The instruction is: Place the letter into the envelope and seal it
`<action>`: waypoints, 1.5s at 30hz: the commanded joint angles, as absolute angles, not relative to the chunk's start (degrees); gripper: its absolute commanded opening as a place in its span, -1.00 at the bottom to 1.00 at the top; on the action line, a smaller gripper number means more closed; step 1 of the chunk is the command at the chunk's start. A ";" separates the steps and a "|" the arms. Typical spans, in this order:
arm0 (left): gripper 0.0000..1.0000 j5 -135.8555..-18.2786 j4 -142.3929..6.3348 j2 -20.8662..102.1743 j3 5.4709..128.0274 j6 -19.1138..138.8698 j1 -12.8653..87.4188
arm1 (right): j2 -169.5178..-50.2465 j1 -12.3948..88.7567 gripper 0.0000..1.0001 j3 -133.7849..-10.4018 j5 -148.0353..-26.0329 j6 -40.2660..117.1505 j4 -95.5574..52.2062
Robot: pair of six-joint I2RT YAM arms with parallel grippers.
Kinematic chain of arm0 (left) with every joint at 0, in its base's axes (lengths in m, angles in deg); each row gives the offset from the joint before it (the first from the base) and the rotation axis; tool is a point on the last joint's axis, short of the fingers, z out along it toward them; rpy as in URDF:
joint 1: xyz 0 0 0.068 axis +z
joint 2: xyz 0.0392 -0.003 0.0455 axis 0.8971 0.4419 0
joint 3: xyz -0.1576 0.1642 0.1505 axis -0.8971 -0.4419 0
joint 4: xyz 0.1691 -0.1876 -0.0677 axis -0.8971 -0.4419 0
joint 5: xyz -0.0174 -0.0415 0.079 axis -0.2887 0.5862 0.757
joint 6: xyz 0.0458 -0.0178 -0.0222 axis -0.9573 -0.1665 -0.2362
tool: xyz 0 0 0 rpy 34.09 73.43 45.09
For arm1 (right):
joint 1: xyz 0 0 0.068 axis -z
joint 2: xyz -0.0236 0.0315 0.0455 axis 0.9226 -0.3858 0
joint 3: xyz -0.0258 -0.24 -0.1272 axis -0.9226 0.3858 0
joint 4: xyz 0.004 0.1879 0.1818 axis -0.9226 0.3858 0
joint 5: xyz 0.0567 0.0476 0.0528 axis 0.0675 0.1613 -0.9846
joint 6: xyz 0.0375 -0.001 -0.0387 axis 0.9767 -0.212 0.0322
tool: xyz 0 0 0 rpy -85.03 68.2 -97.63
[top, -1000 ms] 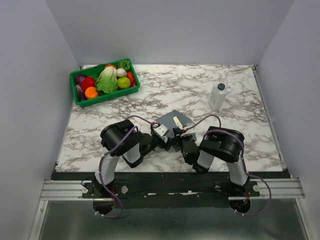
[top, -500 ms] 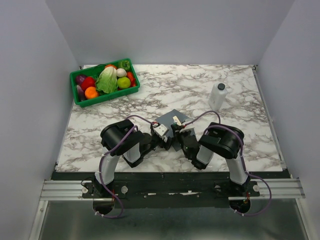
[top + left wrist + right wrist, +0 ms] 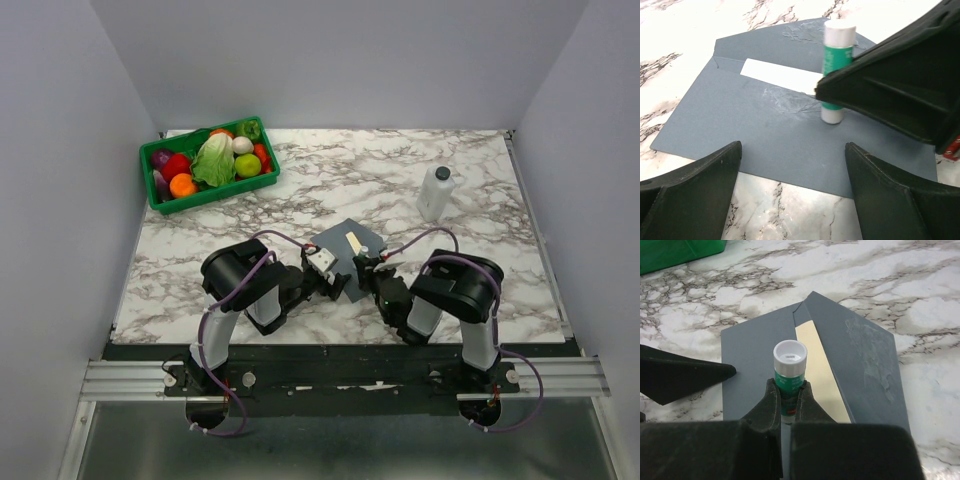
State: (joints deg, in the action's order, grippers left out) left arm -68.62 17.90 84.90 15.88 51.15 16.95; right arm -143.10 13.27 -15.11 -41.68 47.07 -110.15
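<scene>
The slate-grey envelope lies flat between both arms, flap open and smeared with glue. A cream strip of the letter shows at the envelope's mouth; the rest of it is inside. My right gripper is shut on a green glue stick with a white cap, held upright with its lower end at the envelope's body, beside the letter strip. My left gripper stands open and empty, low over the envelope's near edge.
A green basket of toy vegetables sits at the back left. A white bottle stands at the back right. The left finger lies close to the left of the right gripper.
The right arm has shifted a little to the right, the glue stick still in its grip. The left arm has not moved.
</scene>
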 commanded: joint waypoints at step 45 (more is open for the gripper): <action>0.80 -78.21 25.49 90.23 9.79 51.46 14.91 | -124.42 43.66 -0.99 -70.46 -73.60 40.33 27.74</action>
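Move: Right beneath the right hand is the envelope, its body's middle about 1 cm ahead, 2 cm left and 3 cm down; the letter strip lies some 2 cm ahead and 1 cm right. Clear marble, where the held glue stick goes, is about 11 cm right, 2 cm ahead and 3 cm below, with the white bottle roughly 12 cm ahead and 15 cm right. From the left hand, the envelope's middle is 2 cm ahead, 2 cm right. Finishing a stroke, the right hand slides the upright glue stick about 3 cm right and slightly back over the envelope, lifts it some 18 cm, swings right past the flap, then sinks about 12 cm over bare marble, tipping fingers down by nearly 60 degrees, grip kept. The left hand's open fingers stay on the envelope and drag it back about 2 cm. ##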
